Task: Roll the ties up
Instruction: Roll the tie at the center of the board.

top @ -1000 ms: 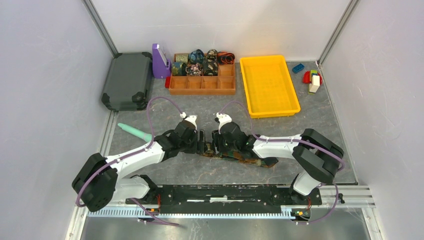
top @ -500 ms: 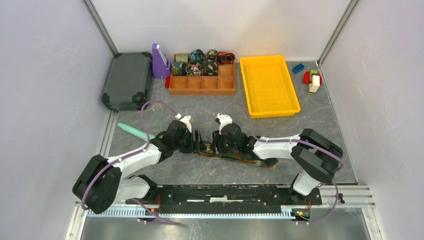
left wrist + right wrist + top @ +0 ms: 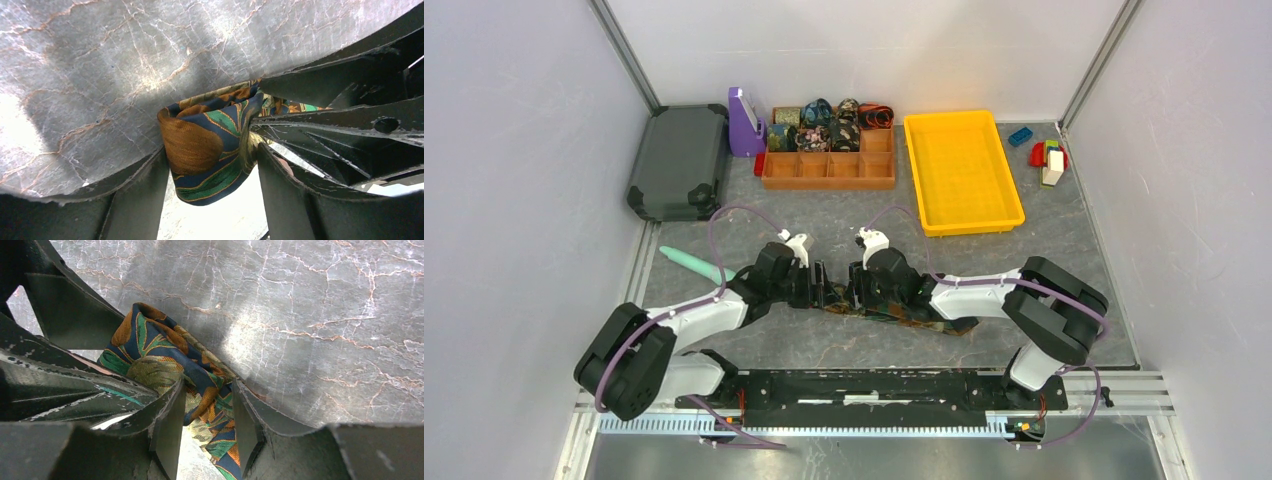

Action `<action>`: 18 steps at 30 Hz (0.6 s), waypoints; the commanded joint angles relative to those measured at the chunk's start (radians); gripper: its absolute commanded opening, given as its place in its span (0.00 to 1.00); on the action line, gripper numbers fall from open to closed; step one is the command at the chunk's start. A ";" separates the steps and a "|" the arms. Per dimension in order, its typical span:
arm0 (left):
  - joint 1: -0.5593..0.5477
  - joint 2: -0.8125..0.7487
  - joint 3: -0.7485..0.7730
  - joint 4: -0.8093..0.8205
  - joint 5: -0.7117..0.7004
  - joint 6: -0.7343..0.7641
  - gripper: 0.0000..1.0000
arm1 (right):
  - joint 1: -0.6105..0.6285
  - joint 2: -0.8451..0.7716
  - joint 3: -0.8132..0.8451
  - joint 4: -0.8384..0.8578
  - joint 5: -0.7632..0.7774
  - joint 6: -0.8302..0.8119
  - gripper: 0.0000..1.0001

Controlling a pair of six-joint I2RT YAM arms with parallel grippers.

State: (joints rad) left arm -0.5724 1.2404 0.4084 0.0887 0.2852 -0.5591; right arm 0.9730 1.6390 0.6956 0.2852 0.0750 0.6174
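A tie (image 3: 924, 318) with a navy, green and orange print lies on the grey table near the arms, its tail running right. Both grippers meet tip to tip over its left end. In the left wrist view a folded, partly rolled end of the tie (image 3: 200, 145) fills the gap of my left gripper (image 3: 210, 165) and touches both fingers. My right gripper (image 3: 207, 395) is shut on bunched tie cloth (image 3: 155, 355) just beside it. In the top view my left gripper (image 3: 821, 287) and right gripper (image 3: 852, 290) hide the roll. Several rolled ties (image 3: 824, 125) sit at the back.
A brown divided organizer (image 3: 829, 172) holds the rolled ties. A yellow bin (image 3: 962, 170) stands to its right and a dark case (image 3: 679, 160) and a purple holder (image 3: 744, 122) to its left. A teal stick (image 3: 692, 263) lies left; toy blocks (image 3: 1046, 158) lie back right.
My left wrist has shifted a little to the left and turned, and its jaws have narrowed onto the tie's end. The right arm has barely moved.
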 commanded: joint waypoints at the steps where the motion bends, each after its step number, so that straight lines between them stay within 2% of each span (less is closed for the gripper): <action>1: 0.005 0.023 -0.016 0.074 0.036 -0.019 0.70 | 0.004 0.043 -0.036 -0.072 -0.006 -0.010 0.45; 6: 0.005 0.040 -0.028 0.121 0.064 -0.033 0.67 | 0.004 0.043 -0.035 -0.069 -0.006 -0.008 0.45; 15: 0.005 -0.002 -0.039 0.117 0.055 -0.043 0.48 | 0.004 0.028 -0.009 -0.094 0.003 -0.019 0.45; 18: 0.003 -0.037 -0.034 0.069 0.025 -0.038 0.46 | 0.003 0.011 0.021 -0.122 0.010 -0.032 0.46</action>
State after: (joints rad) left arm -0.5644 1.2594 0.3767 0.1772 0.3141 -0.5606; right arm 0.9726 1.6444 0.6960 0.2943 0.0719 0.6235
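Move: Right between the left hand's open fingers sits the rolled end of the tie, its middle about 1 cm below them. The unrolled length trails away to the right, its middle about 14 cm right and 2 cm back of the left hand. The green tube's middle is roughly 25 cm to the left hand's left and 7 cm farther out. From the right hand the rolled end lies some 3 cm to the left, about 1 cm lower. Closing on the rolled end from both sides, the left fingers go from nearly three-quarters open to about half and pinch the roll, while the hand itself barely shifts, settling about half a centimetre to the right and down at first. The right hand stays put beside it, its half-closed fingers still straddling the tie just behind the roll. ##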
